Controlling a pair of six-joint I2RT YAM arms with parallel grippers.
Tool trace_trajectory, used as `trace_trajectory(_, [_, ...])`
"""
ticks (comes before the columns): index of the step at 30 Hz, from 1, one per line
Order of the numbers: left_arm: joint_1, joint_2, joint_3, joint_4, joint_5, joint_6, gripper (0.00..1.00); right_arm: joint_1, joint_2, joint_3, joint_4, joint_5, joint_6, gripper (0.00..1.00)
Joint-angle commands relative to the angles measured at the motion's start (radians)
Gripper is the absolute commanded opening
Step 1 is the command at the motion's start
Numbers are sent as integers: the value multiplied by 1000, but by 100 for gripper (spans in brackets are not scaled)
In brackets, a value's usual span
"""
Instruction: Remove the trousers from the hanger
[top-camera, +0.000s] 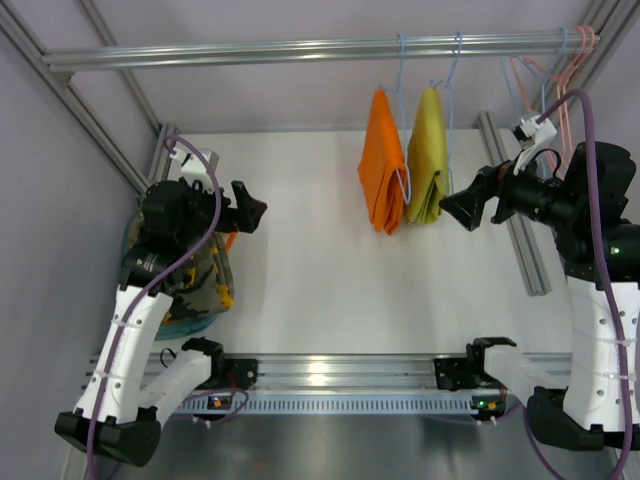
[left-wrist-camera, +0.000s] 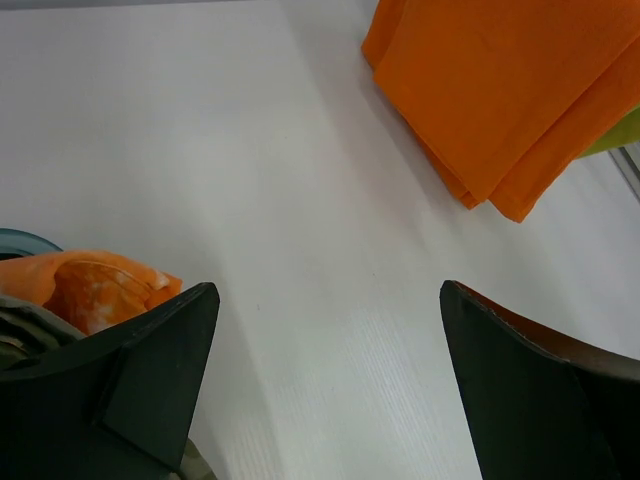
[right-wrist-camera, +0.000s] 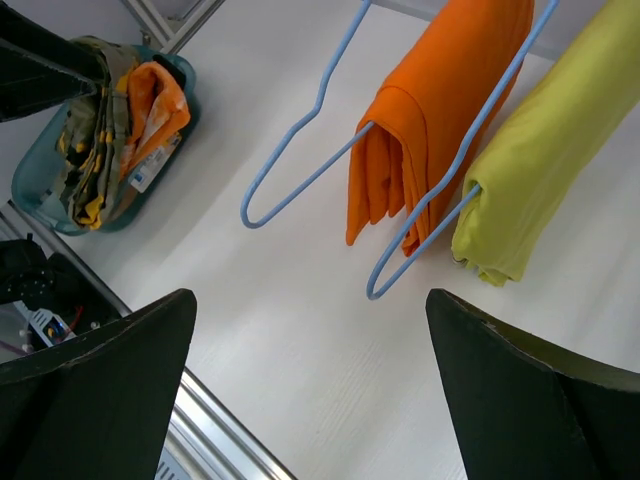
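Observation:
The orange trousers (top-camera: 382, 165) hang folded over a light-blue wire hanger (top-camera: 401, 70) on the top rail, at the back centre. In the right wrist view the trousers (right-wrist-camera: 440, 110) drape over the hanger (right-wrist-camera: 330, 163), whose free end sticks out to the left. My right gripper (top-camera: 455, 210) (right-wrist-camera: 310, 300) is open and empty, just right of the hanging clothes and pointing at them. My left gripper (top-camera: 255, 212) (left-wrist-camera: 328, 300) is open and empty, well to the left. The trousers' lower end shows in the left wrist view (left-wrist-camera: 500, 90).
Yellow-green trousers (top-camera: 427, 160) (right-wrist-camera: 540, 150) hang on a second blue hanger beside the orange ones. Pink hangers (top-camera: 572, 55) hang at the rail's right end. A teal basket (top-camera: 180, 322) (right-wrist-camera: 30, 190) with a camouflage garment (right-wrist-camera: 90, 130) and orange cloth (left-wrist-camera: 95, 290) stands by the left arm.

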Motion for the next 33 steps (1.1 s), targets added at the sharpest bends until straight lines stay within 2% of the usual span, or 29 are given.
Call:
trace_trajectory(1, [5, 8, 50, -7, -13, 8, 98, 16, -13, 50, 5, 2, -17, 99])
trace_trajectory(4, [5, 64, 113, -42, -48, 13, 98, 16, -10, 67, -4, 5, -17, 99])
trace_trajectory(8, [4, 140, 210, -47, -16, 8, 98, 16, -3, 78, -6, 10, -17, 99])
trace_trajectory(11, [4, 209, 285, -21, 86, -77, 98, 16, -3, 78, -7, 19, -15, 99])
trace_trajectory(13, [4, 259, 325, 42, 223, -156, 98, 16, -1, 78, -6, 22, -9, 99])
trace_trajectory(16, [-28, 292, 323, 218, 297, -295, 98, 16, 3, 86, -3, 25, -5, 99])
trace_trajectory(18, [-91, 296, 311, 374, 280, -390, 98, 16, 8, 92, -3, 33, -3, 100])
trace_trajectory(20, [-175, 333, 337, 422, 251, -436, 98, 16, 10, 106, -3, 37, -5, 99])
trace_trajectory(24, [-245, 452, 417, 501, 274, -616, 98, 16, 25, 130, 0, 60, 8, 99])
trace_trajectory(26, [-278, 514, 454, 589, 283, -666, 98, 14, 19, 127, 17, 66, 18, 99])
trace_trajectory(30, [-357, 617, 530, 633, 263, -708, 98, -9, 16, 116, 34, 57, 51, 99])
trace_trajectory(33, [-409, 692, 582, 639, 240, -714, 92, -10, 17, 124, 35, 56, 55, 99])
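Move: The orange trousers hang on their blue hanger about 27 cm to the right of my left hand, some 7 cm farther out and a few centimetres higher. The near corner of the blue hanger sticks out about 30 cm to my right, about level with me in depth; the yellow-green trousers hang some 8 cm to the right of the orange ones. From my right hand, the orange trousers are about 15 cm left, 12 cm ahead and slightly lower. I lift my left hand off the basket side and then swing it right towards the upper part of the orange trousers, about 23 cm across and 13 cm up, with a little forward reach. On the way I turn the fingers clockwise some 30 degrees and roll the hand so its left side drops, fingers kept wide open; my right hand just eases up about 2 cm, also open. ##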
